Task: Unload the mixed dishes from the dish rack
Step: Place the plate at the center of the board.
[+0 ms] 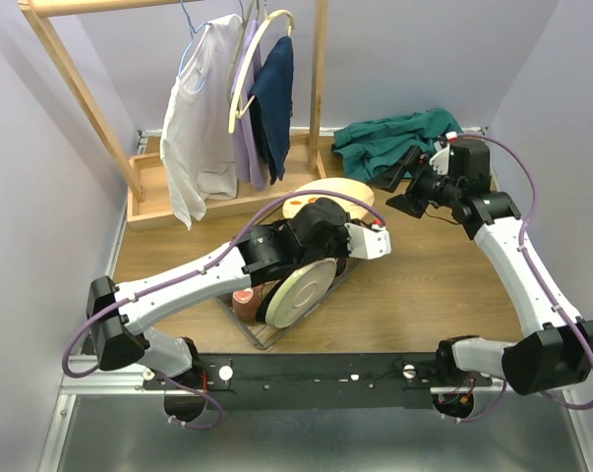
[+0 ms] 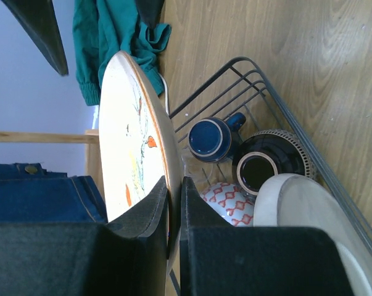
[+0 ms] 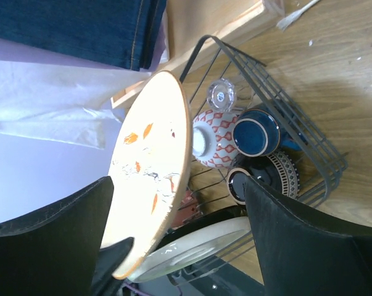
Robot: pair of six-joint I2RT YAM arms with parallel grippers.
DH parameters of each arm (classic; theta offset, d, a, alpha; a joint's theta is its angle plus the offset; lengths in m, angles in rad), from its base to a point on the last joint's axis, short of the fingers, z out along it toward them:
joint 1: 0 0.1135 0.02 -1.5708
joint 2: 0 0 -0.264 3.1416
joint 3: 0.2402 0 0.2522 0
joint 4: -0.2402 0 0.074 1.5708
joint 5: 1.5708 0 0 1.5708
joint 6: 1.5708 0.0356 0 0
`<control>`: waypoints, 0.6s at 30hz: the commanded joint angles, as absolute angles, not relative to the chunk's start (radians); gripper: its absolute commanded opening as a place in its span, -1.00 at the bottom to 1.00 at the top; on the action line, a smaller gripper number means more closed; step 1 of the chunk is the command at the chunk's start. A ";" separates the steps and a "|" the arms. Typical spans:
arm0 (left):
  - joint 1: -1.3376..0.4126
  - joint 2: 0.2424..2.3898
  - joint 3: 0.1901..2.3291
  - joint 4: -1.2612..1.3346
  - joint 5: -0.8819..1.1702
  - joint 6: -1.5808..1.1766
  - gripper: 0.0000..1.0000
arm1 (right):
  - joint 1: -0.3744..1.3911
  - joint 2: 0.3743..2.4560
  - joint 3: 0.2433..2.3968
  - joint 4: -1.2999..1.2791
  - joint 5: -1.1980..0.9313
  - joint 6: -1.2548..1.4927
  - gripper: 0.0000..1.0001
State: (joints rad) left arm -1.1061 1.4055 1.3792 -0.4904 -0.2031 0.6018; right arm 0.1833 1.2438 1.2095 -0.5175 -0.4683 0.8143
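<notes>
My left gripper (image 2: 174, 180) is shut on the rim of a cream plate (image 2: 130, 135) with orange marks, held on edge above the dish rack (image 2: 284, 117). From above, this plate (image 1: 326, 190) shows just behind the left gripper (image 1: 321, 211). In the black wire rack (image 3: 321, 148) sit a red-and-white patterned bowl (image 3: 213, 139), a blue cup (image 3: 256, 132), a dark bowl (image 3: 272, 172), a clear glass (image 3: 221, 95) and a pale plate (image 3: 198, 243). My right gripper (image 1: 396, 187) is open, off to the right of the rack and facing the held plate (image 3: 152, 166).
A wooden clothes rack (image 1: 80, 79) with hanging garments (image 1: 203, 108) stands at the back left on a wooden tray base (image 1: 148, 202). A green cloth (image 1: 394, 138) lies at the back right. Walls close in the table on both sides.
</notes>
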 commanded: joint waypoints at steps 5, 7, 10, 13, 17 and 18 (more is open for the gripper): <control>-1.147 1.419 1.379 -0.282 -0.344 0.765 -1.00 | 0.187 1.331 1.200 -0.514 -0.597 0.792 0.72; -1.155 1.425 1.376 -0.279 -0.354 0.772 -1.00 | 0.189 1.342 1.198 -0.511 -0.604 0.790 0.62; -1.164 1.434 1.367 -0.273 -0.359 0.788 -1.00 | 0.189 1.373 1.206 -0.521 -0.617 0.770 0.37; -1.169 1.451 1.364 -0.272 -0.367 0.799 -1.00 | 0.192 1.394 1.212 -0.532 -0.623 0.752 0.16; -1.178 1.477 1.371 -0.281 -0.374 0.813 -1.00 | 0.192 1.413 1.213 -0.546 -0.620 0.732 -0.06; -1.180 1.482 1.377 -0.282 -0.374 0.816 -1.00 | 0.193 1.414 1.216 -0.549 -0.621 0.723 -0.12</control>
State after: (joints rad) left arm -1.1656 1.4765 1.3495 -0.3969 -0.3023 0.7391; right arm 0.1844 1.3956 1.2087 -0.5213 -0.5900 0.7662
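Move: Off to the right hand's left, about 10 cm away, 1 cm back and 2 cm lower, is the middle of the plate, with its rim reaching almost to the open fingers. In the dish rack, some 22 cm below this hand, the navy mug stands 13 cm left and 2 cm ahead, the patterned bowl 23 cm left and level. From the left hand, already pinching the rim, the plate's middle lies 7 cm ahead and level. Dipping about 5 cm and drifting a little left, the right hand brings its fingers astride the plate's rim, one on each side, and closes them from nearly wide open to about half. The left hand keeps its pinch and feeds the plate some 2 cm right and 2 cm down towards them, tilting its fingers up slightly. ##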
